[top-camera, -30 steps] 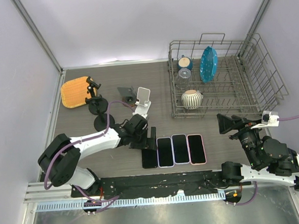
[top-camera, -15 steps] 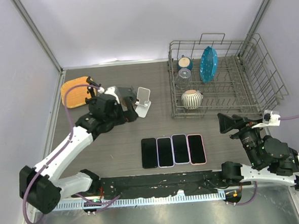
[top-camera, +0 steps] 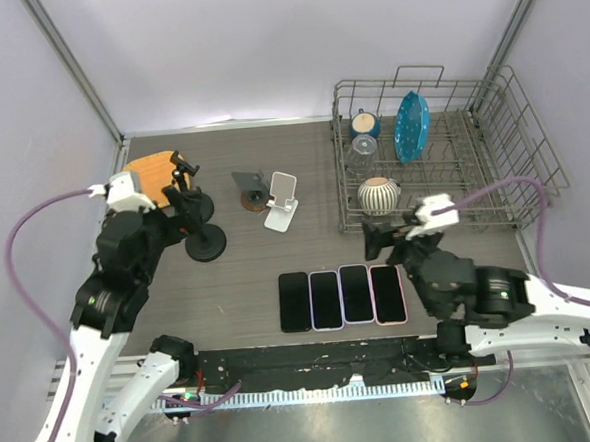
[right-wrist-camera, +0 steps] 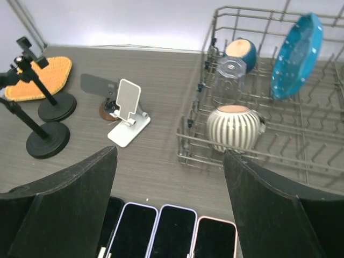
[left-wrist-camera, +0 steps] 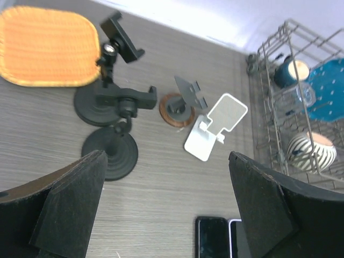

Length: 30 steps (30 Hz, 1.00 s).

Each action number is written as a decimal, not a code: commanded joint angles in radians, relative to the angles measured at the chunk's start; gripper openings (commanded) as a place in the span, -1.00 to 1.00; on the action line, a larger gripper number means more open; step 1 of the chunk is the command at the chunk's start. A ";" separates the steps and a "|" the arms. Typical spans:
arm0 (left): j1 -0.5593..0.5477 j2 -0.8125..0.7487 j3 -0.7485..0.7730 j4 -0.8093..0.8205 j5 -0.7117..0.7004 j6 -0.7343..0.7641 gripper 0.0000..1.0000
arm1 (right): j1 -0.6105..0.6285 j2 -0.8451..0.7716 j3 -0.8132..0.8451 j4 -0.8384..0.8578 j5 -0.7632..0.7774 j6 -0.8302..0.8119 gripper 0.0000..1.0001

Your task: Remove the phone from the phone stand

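Several phones lie flat in a row near the front edge, from a black one (top-camera: 294,302) to a pink-cased one (top-camera: 387,294). The white phone stand (top-camera: 280,202) holds nothing. It also shows in the left wrist view as the white stand (left-wrist-camera: 215,127) and in the right wrist view as the white stand (right-wrist-camera: 128,121). My left gripper (top-camera: 168,221) hangs open high over the table's left side, beside the black clamp stands. My right gripper (top-camera: 381,241) is open just behind the row of phones (right-wrist-camera: 172,231), with nothing between its fingers.
Two black clamp stands (top-camera: 204,242) and a grey stand on a brown disc (top-camera: 250,190) are left of the white stand. An orange woven mat (top-camera: 142,176) lies at the back left. A wire dish rack (top-camera: 493,184) with a cup, a glass, a striped bowl and a blue plate fills the back right.
My left arm has pulled away from the black phone, back to the left and upward, with its jaws wider. My right arm has swung in from the far right to above the phone row.
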 commanded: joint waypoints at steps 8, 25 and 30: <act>0.003 -0.340 -0.007 -0.068 -0.269 0.078 0.99 | -0.447 0.362 0.255 0.060 -0.477 0.025 0.68; 0.003 -0.695 0.009 0.020 -0.370 0.247 0.99 | -0.899 -0.058 0.187 -0.187 -0.269 0.096 0.75; 0.003 -0.703 0.024 0.029 -0.424 0.249 1.00 | -0.899 -0.322 0.120 -0.080 -0.226 -0.026 0.72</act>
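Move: The black phone closing the left end of the row on the table lies about 14 cm back and 20 cm right of the left hand, some 30 cm below; the near black stand is roughly 4 cm ahead and 3 cm left, the empty white stand 11 cm ahead and 17 cm right. From the right hand, the pink-rimmed phone lies about 6 cm back, 6 cm right and 31 cm below, the striped mug 19 cm ahead and 6 cm right. High and empty, the left hand draws back about 17 cm from the stands while swinging left and rising, its open fingers tipping up some 35 degrees and turning counter-clockwise. The right hand, also empty and open, first arcs forward and a little left, then sweeps right and back, rising a little late on and turning clockwise, to end well to the right of the phones; neither touches anything at either moment. ##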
